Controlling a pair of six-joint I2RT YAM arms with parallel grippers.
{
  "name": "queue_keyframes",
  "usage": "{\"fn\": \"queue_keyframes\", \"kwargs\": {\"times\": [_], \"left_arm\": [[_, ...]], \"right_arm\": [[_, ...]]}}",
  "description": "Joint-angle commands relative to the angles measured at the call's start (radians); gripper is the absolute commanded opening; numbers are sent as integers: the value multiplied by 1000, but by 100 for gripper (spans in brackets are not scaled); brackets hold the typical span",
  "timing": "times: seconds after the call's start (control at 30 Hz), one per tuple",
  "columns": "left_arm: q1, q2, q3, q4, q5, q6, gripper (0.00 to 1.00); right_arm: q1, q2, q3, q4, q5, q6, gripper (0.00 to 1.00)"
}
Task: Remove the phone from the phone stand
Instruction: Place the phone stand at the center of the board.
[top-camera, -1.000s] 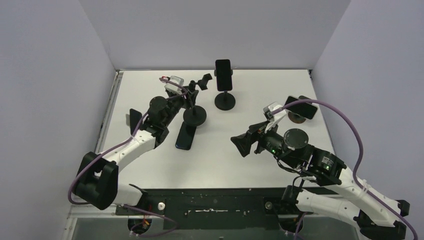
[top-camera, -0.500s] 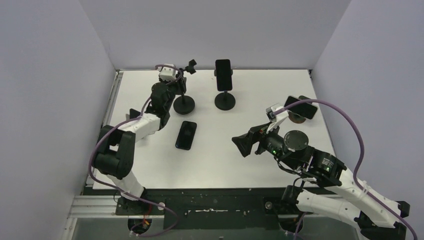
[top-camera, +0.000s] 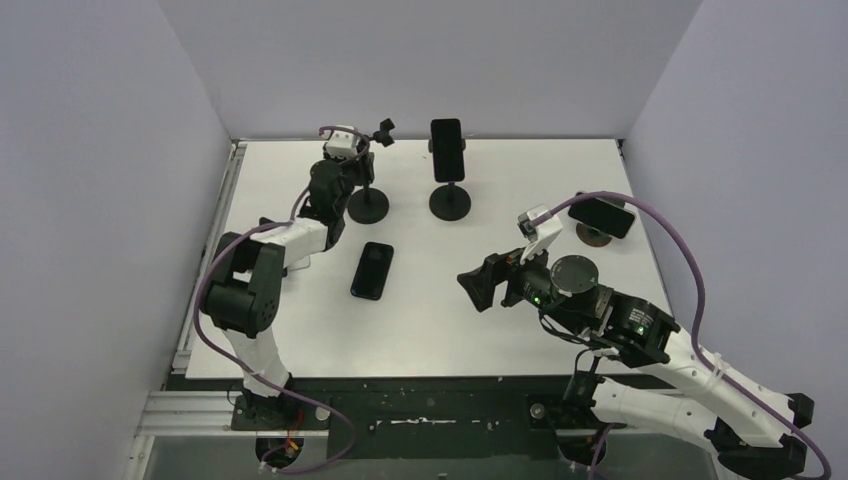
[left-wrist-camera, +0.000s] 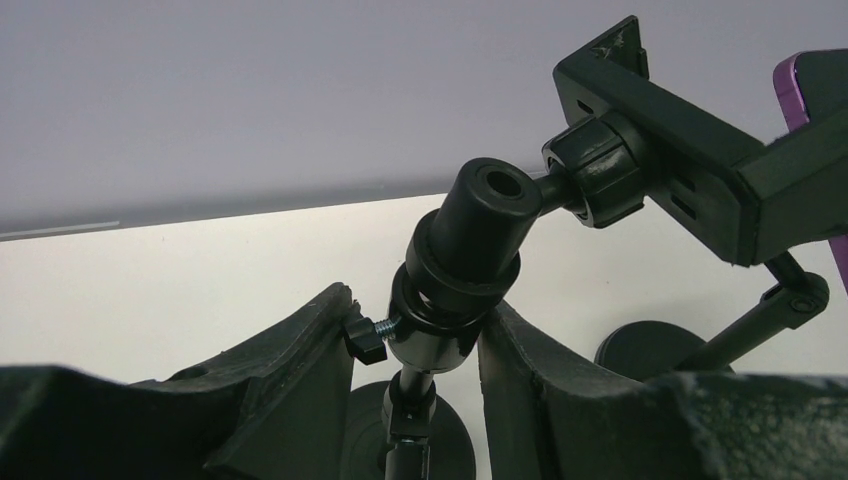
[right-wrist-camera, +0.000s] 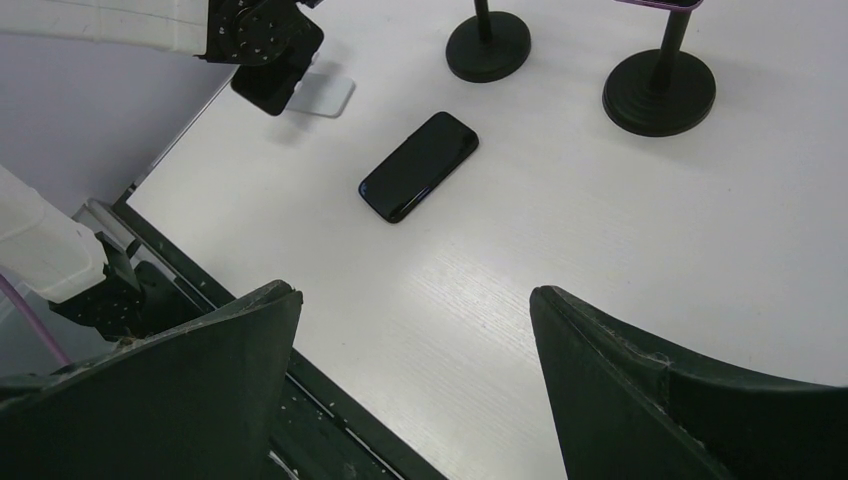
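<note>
A black phone (top-camera: 372, 270) (right-wrist-camera: 419, 166) lies flat on the white table (top-camera: 440, 320), free of any stand. Behind it stands an empty phone stand (top-camera: 368, 207) with its clamp (left-wrist-camera: 660, 130) holding nothing. My left gripper (top-camera: 352, 168) (left-wrist-camera: 418, 305) is shut on that stand's pole just under the ball joint, one finger against the thumbscrew. A second phone (top-camera: 447, 150) sits upright in the middle stand (top-camera: 450, 202). A third phone (top-camera: 603, 216) rests on a low stand at the right. My right gripper (top-camera: 478, 288) (right-wrist-camera: 415, 300) hovers open over the table's near middle, holding nothing.
White walls close in the table at the back and both sides. The black rail (top-camera: 420, 410) with the arm bases runs along the near edge. The middle stand's base (right-wrist-camera: 659, 92) and the empty stand's base (right-wrist-camera: 488, 45) stand close together at the back.
My left gripper has carried the empty stand from beside the lying phone to the back left, upright. The right gripper has edged slightly left and stays open.
</note>
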Motion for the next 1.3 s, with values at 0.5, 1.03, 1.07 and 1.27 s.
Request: {"fn": "queue_keyframes", "kwargs": {"times": [0.5, 1.03, 1.07, 1.27], "left_arm": [[13, -82, -23, 140, 31, -14, 58], [6, -505, -188, -351, 2, -308, 97], [4, -533, -191, -433, -8, -359, 97], [-69, -676, -261, -805, 24, -402, 97]], "right_arm": [[-2, -14, 35, 8, 27, 10, 88], [0, -19, -60, 126, -10, 2, 88], [0, -16, -69, 137, -10, 2, 88], [1, 3, -113, 184, -13, 12, 88]]}}
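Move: The left hand still grips the phone stand by its upper stem; the stand's middle is roughly level with the fingers ahead and sideways and about 4 cm below them, and its round base is on the board. The stand holding a phone is some 22 cm to the right and 1 cm ahead. The removed phone lies flat about 19 cm back, 2 cm right and 14 cm below. From the idle right hand, the phone stand is about 36 cm ahead, 25 cm left and 13 cm lower. The left hand holds the phone stand by its upper stem with barely a nudge forward, then spreads its fingers wide and lets go of the stem, starting to lift as they open. It backs off some 13 cm towards its base, drifting slightly left and rising about 9 cm before dipping a little near the end, while the wrist rolls its left side down by roughly 15 degrees and the open fingertips begin to tip downward. ##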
